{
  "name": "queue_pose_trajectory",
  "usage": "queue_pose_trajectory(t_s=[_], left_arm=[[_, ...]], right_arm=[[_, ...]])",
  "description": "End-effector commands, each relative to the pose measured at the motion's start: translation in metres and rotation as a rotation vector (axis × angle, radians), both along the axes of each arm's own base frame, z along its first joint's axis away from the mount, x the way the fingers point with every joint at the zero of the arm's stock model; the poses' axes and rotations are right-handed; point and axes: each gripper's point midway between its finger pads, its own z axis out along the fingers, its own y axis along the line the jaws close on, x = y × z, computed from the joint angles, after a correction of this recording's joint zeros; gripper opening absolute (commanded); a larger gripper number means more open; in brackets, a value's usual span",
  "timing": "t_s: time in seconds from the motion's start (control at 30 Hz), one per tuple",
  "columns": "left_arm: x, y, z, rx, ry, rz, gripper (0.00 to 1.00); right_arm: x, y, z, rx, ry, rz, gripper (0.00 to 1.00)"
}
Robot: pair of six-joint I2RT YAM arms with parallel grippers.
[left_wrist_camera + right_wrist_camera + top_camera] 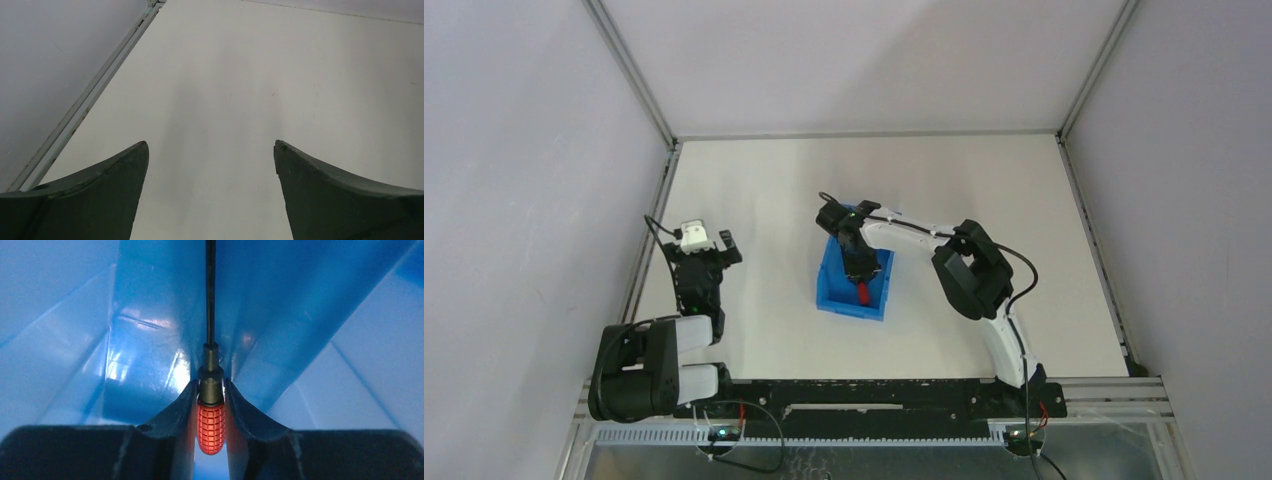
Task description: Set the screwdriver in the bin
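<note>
The blue bin [828, 291] stands in the middle of the table, and the right wrist view looks into its blue walls [150, 340]. My right gripper [860, 268] reaches down inside it. Its fingers close tightly on both sides of the screwdriver [211, 422], at the top of the red handle and the black collar. The thin black shaft runs straight ahead from the right gripper [210, 382] along the bin's inside. From above, the red handle of the screwdriver [865, 292] shows inside the bin. My left gripper [699, 248] hovers open over bare table at the left, holding nothing [211, 145].
A metal rail [85, 102] runs along the table's left edge, close to the left arm. Grey walls enclose the table on the left, back and right. The arm bases sit on a black bar [864, 395] at the near edge.
</note>
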Motion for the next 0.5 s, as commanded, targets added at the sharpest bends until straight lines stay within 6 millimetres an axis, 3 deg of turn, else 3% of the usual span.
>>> queue_pose_trajectory(t_s=[0.0, 0.1, 0.2, 0.37, 0.43, 0.47], left_arm=[[0.010, 0.002, 0.027, 0.003, -0.080, 0.003, 1.00], [0.010, 0.001, 0.026, 0.003, -0.079, 0.003, 1.00], [0.010, 0.001, 0.026, 0.002, -0.078, 0.003, 1.00], [0.010, 0.002, 0.026, 0.002, -0.080, 0.003, 1.00], [0.010, 0.002, 0.026, 0.002, -0.078, 0.003, 1.00], [0.010, 0.001, 0.026, 0.002, -0.079, 0.003, 1.00]], right_arm=[[0.018, 0.007, 0.007, 0.040, -0.082, -0.052, 0.37], [0.020, 0.008, 0.019, 0.050, -0.105, -0.053, 0.39], [0.023, 0.009, 0.045, 0.074, -0.150, -0.049, 0.40], [0.024, 0.009, 0.117, 0.152, -0.271, -0.029, 0.43], [0.022, 0.007, 0.150, 0.212, -0.325, -0.018, 0.52], [0.021, 0.005, 0.164, 0.237, -0.354, -0.011, 0.66]])
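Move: The right hand is down inside the bin, whose middle is about 3 cm ahead of it, 1 cm to its left and roughly 2 cm above. The screwdriver lies between its fingers, handle towards the base; its middle is some 2 cm ahead, straight in line and about 1 cm below. From the left hand, the bin's middle lies about 30 cm to the right, 5 cm back and 7 cm lower. Staying low at first, the right hand spreads its fingers to let go of the screwdriver at the top of its handle, easing about 1 cm forward. It then rises some 5 cm, quickening, away from the bin floor with the fingers opening wider to about half and the fingertips tilting slightly forward. ##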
